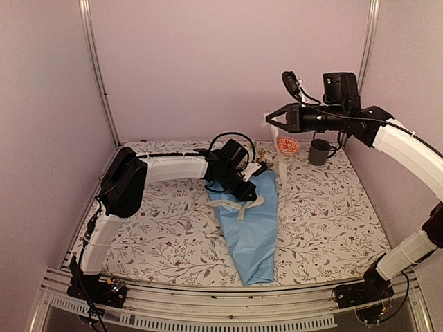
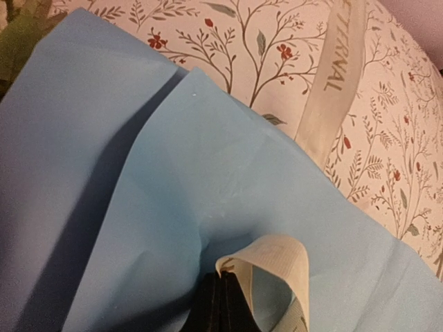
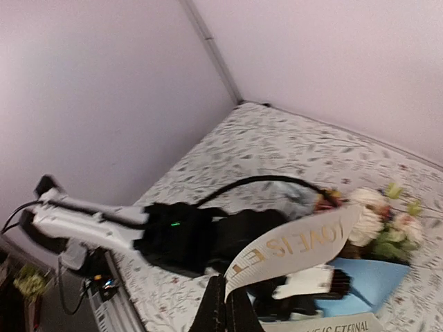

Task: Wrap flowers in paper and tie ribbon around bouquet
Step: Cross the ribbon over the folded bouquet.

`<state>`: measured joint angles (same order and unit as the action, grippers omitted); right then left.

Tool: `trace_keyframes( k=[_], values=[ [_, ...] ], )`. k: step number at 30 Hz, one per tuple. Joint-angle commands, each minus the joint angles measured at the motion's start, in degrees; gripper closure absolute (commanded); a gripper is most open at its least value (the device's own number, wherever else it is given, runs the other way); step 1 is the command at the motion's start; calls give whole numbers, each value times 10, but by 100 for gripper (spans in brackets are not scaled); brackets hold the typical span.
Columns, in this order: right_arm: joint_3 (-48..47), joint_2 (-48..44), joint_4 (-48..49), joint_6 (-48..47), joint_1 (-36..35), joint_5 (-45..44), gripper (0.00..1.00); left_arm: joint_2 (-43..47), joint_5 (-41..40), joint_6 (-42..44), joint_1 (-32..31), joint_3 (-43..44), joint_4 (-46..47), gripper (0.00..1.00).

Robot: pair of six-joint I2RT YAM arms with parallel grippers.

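The bouquet (image 1: pixel 253 228) lies on the table as a long light-blue paper (image 2: pixel 138 207) cone. The flowers (image 3: pixel 374 214) poke out of its far end, white and pink with green leaves. My left gripper (image 1: pixel 243 192) rests on the upper part of the cone, shut on a loop of the cream ribbon (image 2: pixel 277 259). A printed stretch of ribbon runs over the tablecloth beyond the paper. My right gripper (image 1: pixel 268 120) is raised high over the back of the table, shut on the ribbon (image 3: pixel 297 245) near its end. From there the ribbon hangs down toward the flowers.
An orange patterned bowl (image 1: pixel 287 145) and a dark grey mug (image 1: pixel 320 152) stand at the back right, just under my raised right arm. The white leaf-printed tablecloth (image 1: pixel 332 207) covers the table. Metal frame posts rise at both back corners.
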<state>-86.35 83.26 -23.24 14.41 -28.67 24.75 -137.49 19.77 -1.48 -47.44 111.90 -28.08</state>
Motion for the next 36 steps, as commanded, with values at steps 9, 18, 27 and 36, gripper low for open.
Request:
trace_keyframes(
  k=[9, 18, 27, 36],
  values=[
    [189, 25, 358, 101, -126, 276, 100, 10, 100, -4, 28, -48, 36, 100],
    [278, 104, 372, 97, -109, 238, 100, 78, 126, -51, 41, -139, 138, 100],
    [319, 191, 400, 135, -46, 237, 100, 203, 95, -124, 74, -269, 254, 100],
    [199, 302, 322, 127, -5, 261, 100, 442, -88, -11, 60, -425, 144, 100]
  ],
)
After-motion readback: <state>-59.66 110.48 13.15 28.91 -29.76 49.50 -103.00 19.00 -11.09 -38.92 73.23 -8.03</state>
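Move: The crossing spot on the upper middle of the folded bouquet lies about 8 cm left of the right hand, level with it and some 33 cm below. The flower heads are about 16 cm beyond that spot. The orange bowl stands roughly 25 cm ahead and 10 cm right of the right hand, about 35 cm lower. From the left hand, already pinching ribbon at the crossing spot, the paper's left edge lies about 10 cm left, 1 cm ahead and 2 cm below. Both grippers keep their pinch on the ribbon. The right swings back and left, roughly 10 cm each way, then sinks about 27 cm to the bouquet's middle, easing forward again and tipping down some 35 degrees. The left first stays there tilting slightly, then lifts off the paper, rising and travelling left about 10 cm each way towards and above its left edge. ##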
